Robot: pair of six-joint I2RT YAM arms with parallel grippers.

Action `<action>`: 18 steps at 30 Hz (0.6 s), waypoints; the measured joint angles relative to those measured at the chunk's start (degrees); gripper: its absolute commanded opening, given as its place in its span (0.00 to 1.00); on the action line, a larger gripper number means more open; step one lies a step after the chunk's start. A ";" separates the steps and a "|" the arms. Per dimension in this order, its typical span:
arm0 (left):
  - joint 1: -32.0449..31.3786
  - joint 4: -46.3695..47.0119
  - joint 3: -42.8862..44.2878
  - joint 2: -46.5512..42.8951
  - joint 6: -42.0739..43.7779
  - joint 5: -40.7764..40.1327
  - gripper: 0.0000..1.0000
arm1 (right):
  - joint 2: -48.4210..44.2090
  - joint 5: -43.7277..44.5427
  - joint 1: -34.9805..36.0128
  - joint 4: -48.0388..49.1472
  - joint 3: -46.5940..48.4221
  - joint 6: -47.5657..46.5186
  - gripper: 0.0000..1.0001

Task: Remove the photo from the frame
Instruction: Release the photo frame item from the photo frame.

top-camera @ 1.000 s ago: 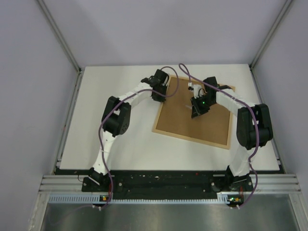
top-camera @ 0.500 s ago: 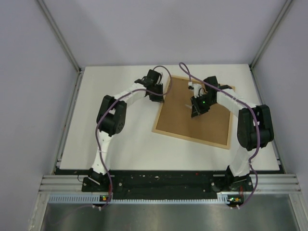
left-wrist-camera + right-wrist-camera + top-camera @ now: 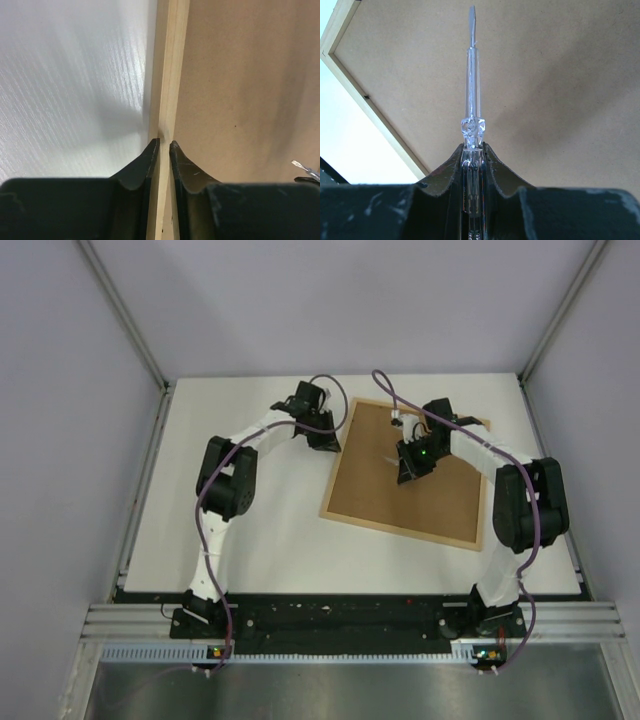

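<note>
The frame lies face down on the white table, its brown fibreboard back facing up. The photo is hidden under that back. My left gripper is at the frame's left side. In the left wrist view its fingers are shut on the light-wood rail, one finger outside it and one over the board. My right gripper hangs over the middle of the back, shut on a clear-handled screwdriver whose metal tip points at the board.
The white table has a raised metal border and grey walls on three sides. The screwdriver tip shows at the right edge of the left wrist view. Both arm bases stand at the near edge.
My left arm's wrist has swung to the left, and its fingers are now on the frame's left rail. The frame's near-left corner has shifted slightly. The right arm and screwdriver have not moved.
</note>
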 measured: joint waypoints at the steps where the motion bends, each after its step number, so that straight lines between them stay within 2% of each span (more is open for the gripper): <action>1: 0.11 0.15 0.24 0.00 -0.37 0.50 0.29 | 0.00 0.02 0.00 0.00 0.00 -0.02 0.00; 6: 0.15 0.28 2.49 0.00 -1.16 1.84 0.45 | 0.00 0.07 0.00 -0.11 0.07 -0.02 0.00; 11: -0.17 -0.22 6.62 0.31 -0.33 0.96 0.54 | 1.46 1.01 0.02 -1.92 4.13 -0.57 0.00; 18: -1.46 -0.17 12.20 3.56 4.31 -4.31 0.57 | 12.66 2.10 0.02 -3.65 22.47 -1.97 0.00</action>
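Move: Just about 6 cm ahead and 2 cm to the right of the left hand, slightly below, is the next stretch of the frame's left rail. The frame's far-left corner is some 13 cm ahead and 4 cm right, the held screwdriver's tip about 12 cm right and 3 cm back. From the right hand that corner lies roughly 19 cm ahead, 13 cm left and 5 cm down; the near-left corner is 12 cm back and 22 cm left. Lifting off the left rail, the left hand opens its fingers from nearly shut to about half and rises some 5 cm, sliding forward and a little right along the rail, then begins to sink, tilting up about 10 degrees. The right hand first waits, then sweeps about 9 cm forward and slightly up above the backing board, keeping its grip on the screwdriver, towards the far-left corner. ##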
